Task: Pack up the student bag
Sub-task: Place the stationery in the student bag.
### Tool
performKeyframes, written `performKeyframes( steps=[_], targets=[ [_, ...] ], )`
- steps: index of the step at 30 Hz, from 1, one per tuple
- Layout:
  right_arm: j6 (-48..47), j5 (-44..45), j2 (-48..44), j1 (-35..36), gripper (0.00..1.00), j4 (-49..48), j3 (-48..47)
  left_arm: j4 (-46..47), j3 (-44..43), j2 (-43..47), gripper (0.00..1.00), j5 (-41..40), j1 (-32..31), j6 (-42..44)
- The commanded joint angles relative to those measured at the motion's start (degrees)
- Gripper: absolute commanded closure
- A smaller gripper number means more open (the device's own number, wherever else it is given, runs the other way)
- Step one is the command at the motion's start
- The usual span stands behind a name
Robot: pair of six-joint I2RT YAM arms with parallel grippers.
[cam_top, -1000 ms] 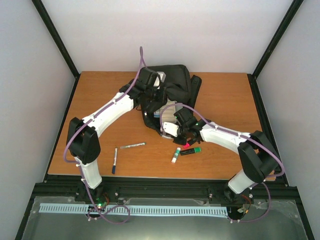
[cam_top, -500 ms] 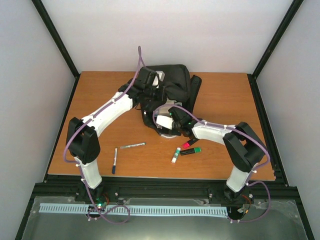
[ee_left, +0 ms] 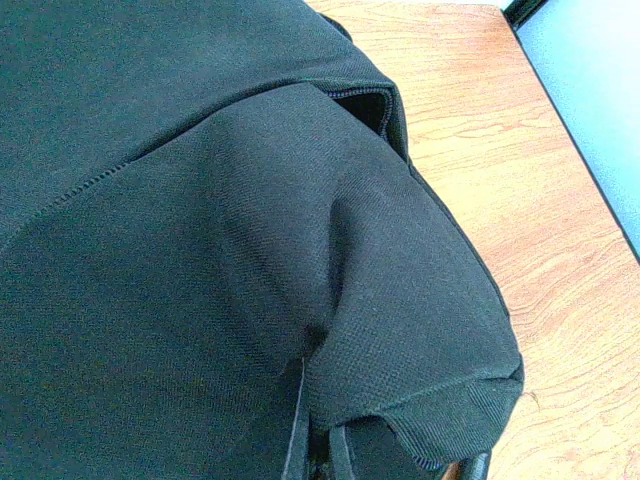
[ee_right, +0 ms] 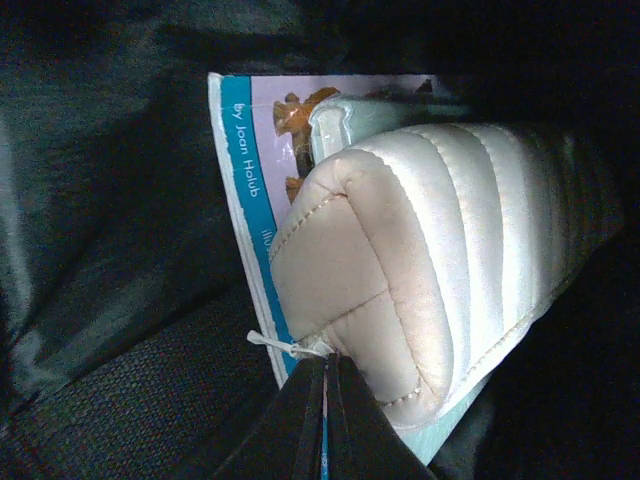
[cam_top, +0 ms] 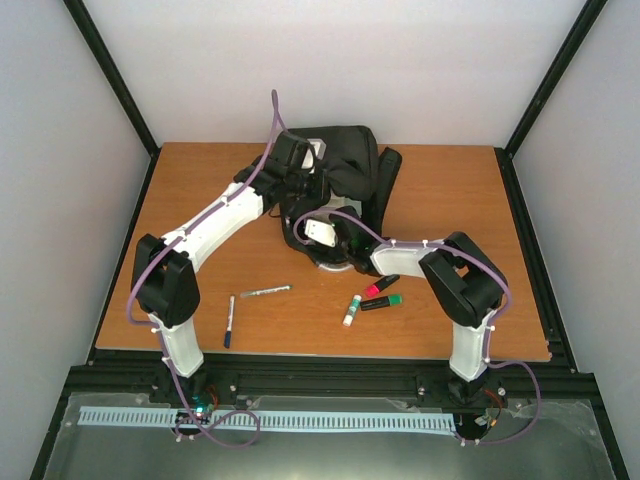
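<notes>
The student bag (cam_top: pixel 350 160), a black backpack, lies at the back middle of the table and fills the left wrist view (ee_left: pixel 200 200). My left gripper (cam_top: pixel 305 185) is shut on a fold of its fabric (ee_left: pixel 320 455), holding the opening up. My right gripper (cam_top: pixel 338 240) reaches into the bag's mouth. In the right wrist view it (ee_right: pixel 325 400) is shut on the end of a beige ribbed pouch (ee_right: pixel 440 260), at its white zip-tie pull. The pouch lies on a book with a blue border (ee_right: pixel 240 130) inside the dark bag (ee_right: pixel 120 400).
Loose on the table in front of the bag lie a black marker (cam_top: pixel 229 322), a silver pen (cam_top: pixel 265 291), a white and green glue stick (cam_top: pixel 351 311), a pink highlighter (cam_top: pixel 380 287) and a green marker (cam_top: pixel 382 302). Black frame posts stand at the table's edges.
My right arm has folded and moved left and away from me, carrying the pouch further into the bag's opening. The left arm holds still on the fabric.
</notes>
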State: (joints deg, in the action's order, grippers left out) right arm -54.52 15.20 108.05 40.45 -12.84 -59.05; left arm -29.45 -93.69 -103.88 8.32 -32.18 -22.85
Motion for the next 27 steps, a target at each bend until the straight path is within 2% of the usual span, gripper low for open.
performKeyframes(
  steps=[1,5,12,14,20,27],
  targets=[
    [-1.22,4.70,2.50,-0.44,0.97,-8.07,-1.61,4.52,-1.58,3.35,0.99,2.64,0.19,-1.89],
    [-0.24,5.35,2.55,-0.54,0.97,-8.71,-1.70,4.49,-1.50,3.30,0.99,2.73,0.19,-1.88],
    [4.00,0.88,-3.70,-0.46,0.95,0.21,-0.31,4.38,-1.50,3.08,0.99,2.34,0.19,-1.85],
    [5.17,-1.38,-6.96,-0.42,0.91,3.93,1.70,4.32,-1.50,2.87,0.99,2.36,0.32,-1.94],
    [9.74,-6.52,-17.65,0.07,0.70,14.83,8.64,4.46,-1.31,2.47,0.99,2.41,0.54,-2.28],
    [16.84,-11.80,-33.45,-2.32,0.62,24.21,15.51,3.18,-1.30,0.40,0.98,2.24,0.06,-2.89]
  ],
)
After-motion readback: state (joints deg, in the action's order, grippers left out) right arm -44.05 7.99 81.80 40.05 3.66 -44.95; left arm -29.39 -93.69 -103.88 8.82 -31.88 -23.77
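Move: The right fingers are inside the bag at the near end of the beige pencil case, whose middle lies some 8 cm ahead of them and about 2 cm lower. From that hand the bag's handle is roughly 12 cm back and 2 cm left; the red-capped marker is 16 cm back and 9 cm right, the green-capped one 20 cm back and 9 cm right. From the left hand, holding the flap, the case is about 4 cm ahead, 4 cm right and 17 cm down. Its shut fingertips against the near end of the pencil case, the right hand nudges about 1 cm farther in, then comes free and draws back some 10 cm, veering right and rising about 4 cm out towards the bag's mouth. Its fingers part to over a third of their range on the way. The left hand stays put, still pinching the flap up. ##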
